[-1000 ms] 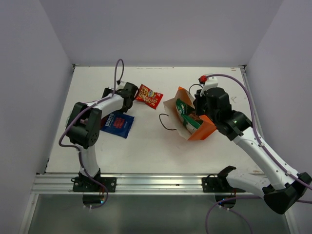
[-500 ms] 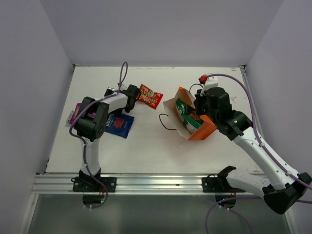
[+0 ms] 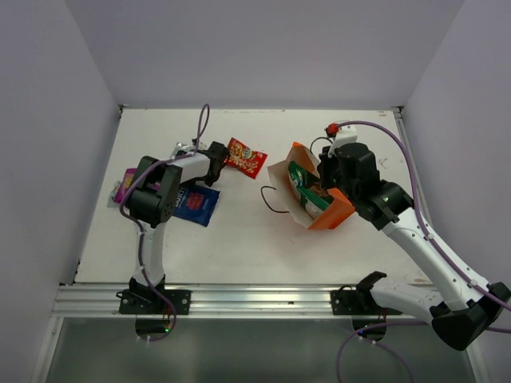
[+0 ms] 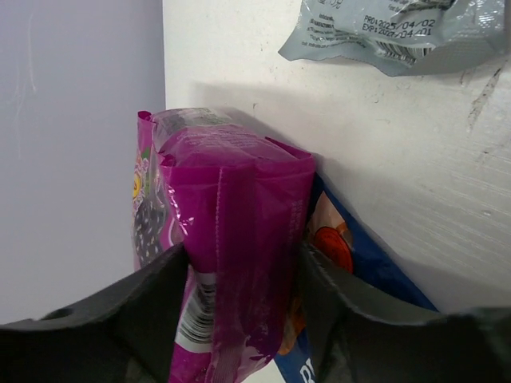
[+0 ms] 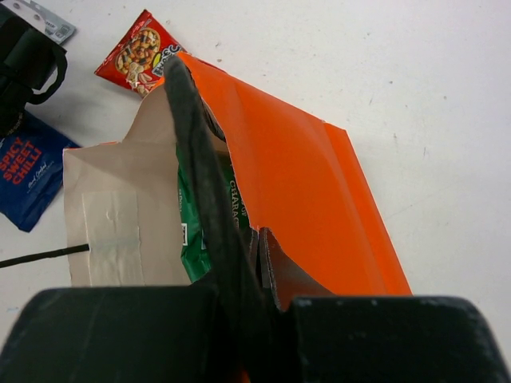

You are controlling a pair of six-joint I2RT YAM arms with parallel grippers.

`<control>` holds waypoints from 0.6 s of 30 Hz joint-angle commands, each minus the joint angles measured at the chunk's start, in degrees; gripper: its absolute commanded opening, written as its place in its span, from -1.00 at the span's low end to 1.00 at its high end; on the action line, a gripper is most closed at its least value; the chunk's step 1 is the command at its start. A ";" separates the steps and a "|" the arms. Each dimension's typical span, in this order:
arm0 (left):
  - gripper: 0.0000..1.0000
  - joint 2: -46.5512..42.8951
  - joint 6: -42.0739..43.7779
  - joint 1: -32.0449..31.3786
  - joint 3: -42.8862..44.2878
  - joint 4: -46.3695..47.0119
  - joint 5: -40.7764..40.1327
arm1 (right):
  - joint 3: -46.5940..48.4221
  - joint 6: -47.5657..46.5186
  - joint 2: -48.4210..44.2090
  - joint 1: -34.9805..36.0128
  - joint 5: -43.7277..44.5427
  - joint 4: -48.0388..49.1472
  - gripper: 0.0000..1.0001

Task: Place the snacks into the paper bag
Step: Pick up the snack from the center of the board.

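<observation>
My left gripper [image 4: 243,267] is closing on the magenta-purple packet [image 4: 231,199] near the table's left edge [image 3: 124,183]. The dark blue packet [image 3: 196,204] lies just beside and below it [image 4: 359,263]. The silver-grey packet [image 4: 399,32] lies further off. The red packet [image 3: 243,157] lies mid-table, left of the bag. My right gripper [image 5: 267,247] is shut on the upper wall of the orange paper bag [image 5: 311,191], holding its mouth open to the left [image 3: 315,195]. The green-and-white packet [image 5: 196,231] lies inside the bag.
The side wall [image 4: 72,159] stands close on the left of the magenta packet. A black cord handle [image 3: 271,203] of the bag trails on the table towards the middle. My left arm's folded forearm [image 3: 192,163] lies between the blue and red packets.
My left arm has folded further and its elbow moved right. The magenta packet in its gripper has come into view near the table's left edge. The right arm and bag have not moved.
</observation>
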 commanded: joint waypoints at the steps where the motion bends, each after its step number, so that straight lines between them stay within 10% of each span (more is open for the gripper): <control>1: 0.12 1.44 -1.40 1.22 1.90 -0.10 -1.36 | 0.31 -0.83 -1.10 0.36 0.20 -0.18 -1.00; 9: -0.83 -0.83 -3.06 1.22 3.30 -1.68 0.66 | 0.22 -0.83 -1.01 0.28 0.73 0.00 -1.00; 18: -1.00 -10.94 -5.70 0.52 17.44 -10.29 6.45 | 1.89 -0.83 -0.40 0.36 1.79 -0.61 -1.00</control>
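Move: The left hand's open fingers straddle the purple snack, whose middle is about 3 cm back, 2 cm to the left and 2 cm below. The silver snack lies some 6 cm farther out and 11 cm to the right of that hand; the blue snack is about 9 cm back and 13 cm to its right. From the right hand, the purple snack is roughly 54 cm left, 7 cm ahead and 25 cm below. Pinching the purple snack's bunched film, the left fingers close from about two-thirds open to shut while the hand stays almost in place. It then lifts about 4.5 cm, carrying its hold forward by 2 to 3 cm and slightly right, picking up speed as it goes. The right hand stays still, keeping its grip on the orange bag's edge. ##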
